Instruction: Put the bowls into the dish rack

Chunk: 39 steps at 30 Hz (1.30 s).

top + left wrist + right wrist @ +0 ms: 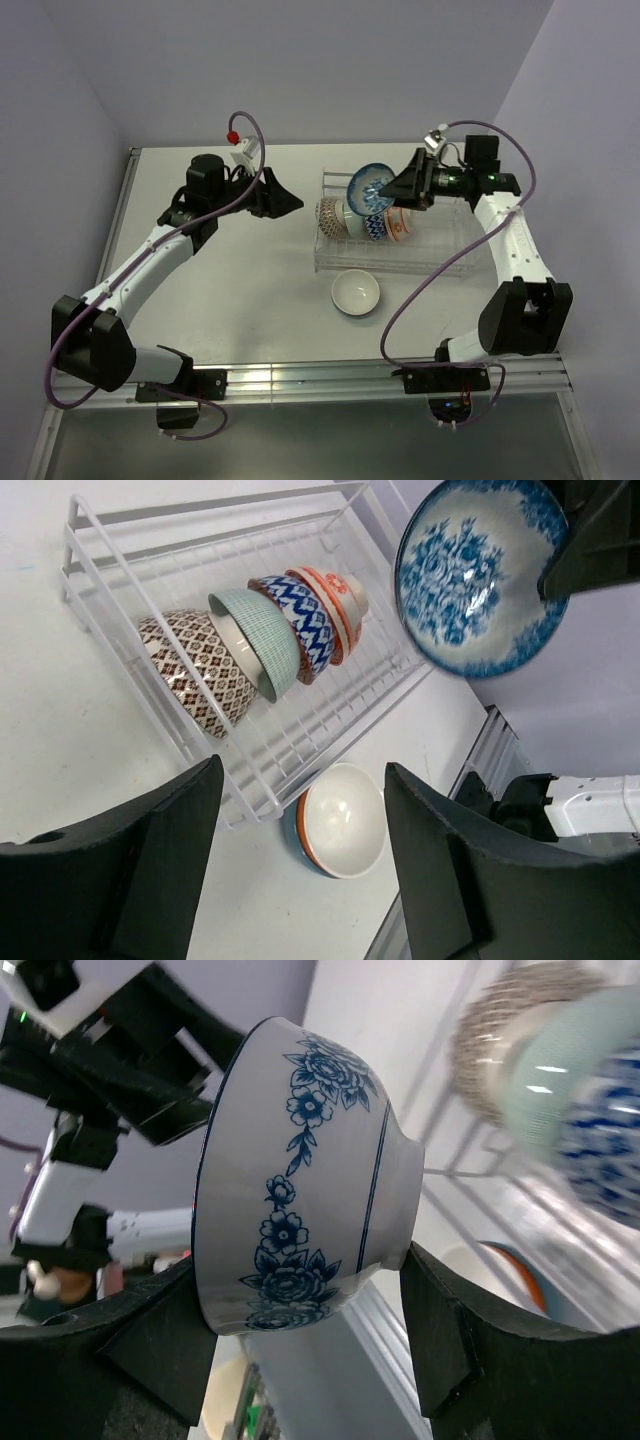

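Note:
The wire dish rack (440, 262) (130, 540) lies at centre right. Four bowls stand on edge in it in a row: brown-patterned (330, 214) (195, 670), pale green (258, 640), blue zigzag (375, 229) (300, 625) and orange-red (399, 226) (338, 602). Above the rack's far side my right gripper (384, 188) (295, 1290) is shut on a blue-white floral bowl (366, 185) (478, 575) (300, 1160), tilted on its side. A white-lined bowl (356, 292) (343, 820) with a teal outside sits on the table in front of the rack. My left gripper (290, 201) (300, 870) hangs open and empty, left of the rack.
A white connector with a red knob (236, 140) sits on top of my left gripper's wrist. The right arm's cable (420, 290) loops over the table right of the loose bowl. An aluminium rail (320, 378) runs along the near edge.

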Motion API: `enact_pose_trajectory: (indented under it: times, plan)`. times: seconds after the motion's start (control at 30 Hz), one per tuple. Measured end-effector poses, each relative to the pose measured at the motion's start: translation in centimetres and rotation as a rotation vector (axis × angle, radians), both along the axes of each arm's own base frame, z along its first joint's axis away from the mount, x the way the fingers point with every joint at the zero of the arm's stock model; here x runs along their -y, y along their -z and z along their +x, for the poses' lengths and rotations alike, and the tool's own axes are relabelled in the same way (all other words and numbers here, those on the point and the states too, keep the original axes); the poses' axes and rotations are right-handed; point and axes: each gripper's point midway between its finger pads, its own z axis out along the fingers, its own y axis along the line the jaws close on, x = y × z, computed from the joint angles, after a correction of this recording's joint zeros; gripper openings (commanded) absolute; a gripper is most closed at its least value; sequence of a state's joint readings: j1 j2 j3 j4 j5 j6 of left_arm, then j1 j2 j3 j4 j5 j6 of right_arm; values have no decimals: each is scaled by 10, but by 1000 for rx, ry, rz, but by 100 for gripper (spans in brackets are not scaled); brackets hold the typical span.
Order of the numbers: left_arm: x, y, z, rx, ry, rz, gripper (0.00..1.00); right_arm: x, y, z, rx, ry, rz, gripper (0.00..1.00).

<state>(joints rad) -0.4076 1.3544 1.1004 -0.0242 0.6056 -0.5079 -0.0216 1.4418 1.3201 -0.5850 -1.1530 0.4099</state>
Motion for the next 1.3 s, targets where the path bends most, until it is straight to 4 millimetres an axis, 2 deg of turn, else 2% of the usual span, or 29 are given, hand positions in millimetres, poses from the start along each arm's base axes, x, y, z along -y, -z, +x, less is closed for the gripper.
enact_pose_trajectory:
  times: [0.07,0.1,0.17,0.33,0.43,0.73,1.07,1.3]
  plan:
    - [-2,3,0,-4,-1,10,78,25,4,5,-3,58,-19,0]
    - [-3,4,0,-2,0,16,90,41,7,7,-3,94,-36,0]
    - [-5,6,-1,-5,1,25,100,67,11,9,-9,154,-72,0]
    - [-8,8,-2,-10,0,39,99,131,28,15,-5,285,-252,0]
    - [-12,8,-2,-14,-9,42,99,152,44,11,-35,328,-357,0]
    - [-25,5,6,-6,-41,38,100,183,72,10,-89,404,-555,0]
    - [-31,4,8,-7,-49,33,99,193,114,19,-170,404,-654,0]
    - [-36,-1,9,5,-60,28,99,191,133,28,-188,384,-707,0]
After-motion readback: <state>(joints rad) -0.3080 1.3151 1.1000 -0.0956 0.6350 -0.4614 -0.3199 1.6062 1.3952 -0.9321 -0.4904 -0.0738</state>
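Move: My right fingers hold the blue-flowered bowl. Its empty rack slot lies about 17 cm to my right, 4 cm ahead and 20 cm below. The orange bowl beside it is 7 cm right and 4 cm ahead of that hand; the zigzag bowl is 1 cm left and 4 cm ahead, both equally low. The white bowl is 15 cm back, 7 cm left and 25 cm below. From my left hand the slot is roughly 39 cm right, 3 cm ahead and 18 cm below. With my right hand I sweep the gripped bowl some 19 cm right, past the orange bowl, then sink about 13 cm in all towards the empty end of the rack, easing a little forward. On the way my fingers tip about 40 degrees further down and swing clockwise, keeping their hold. My empty left hand finishes opening and drifts a few centimetres left, away from the rack. ##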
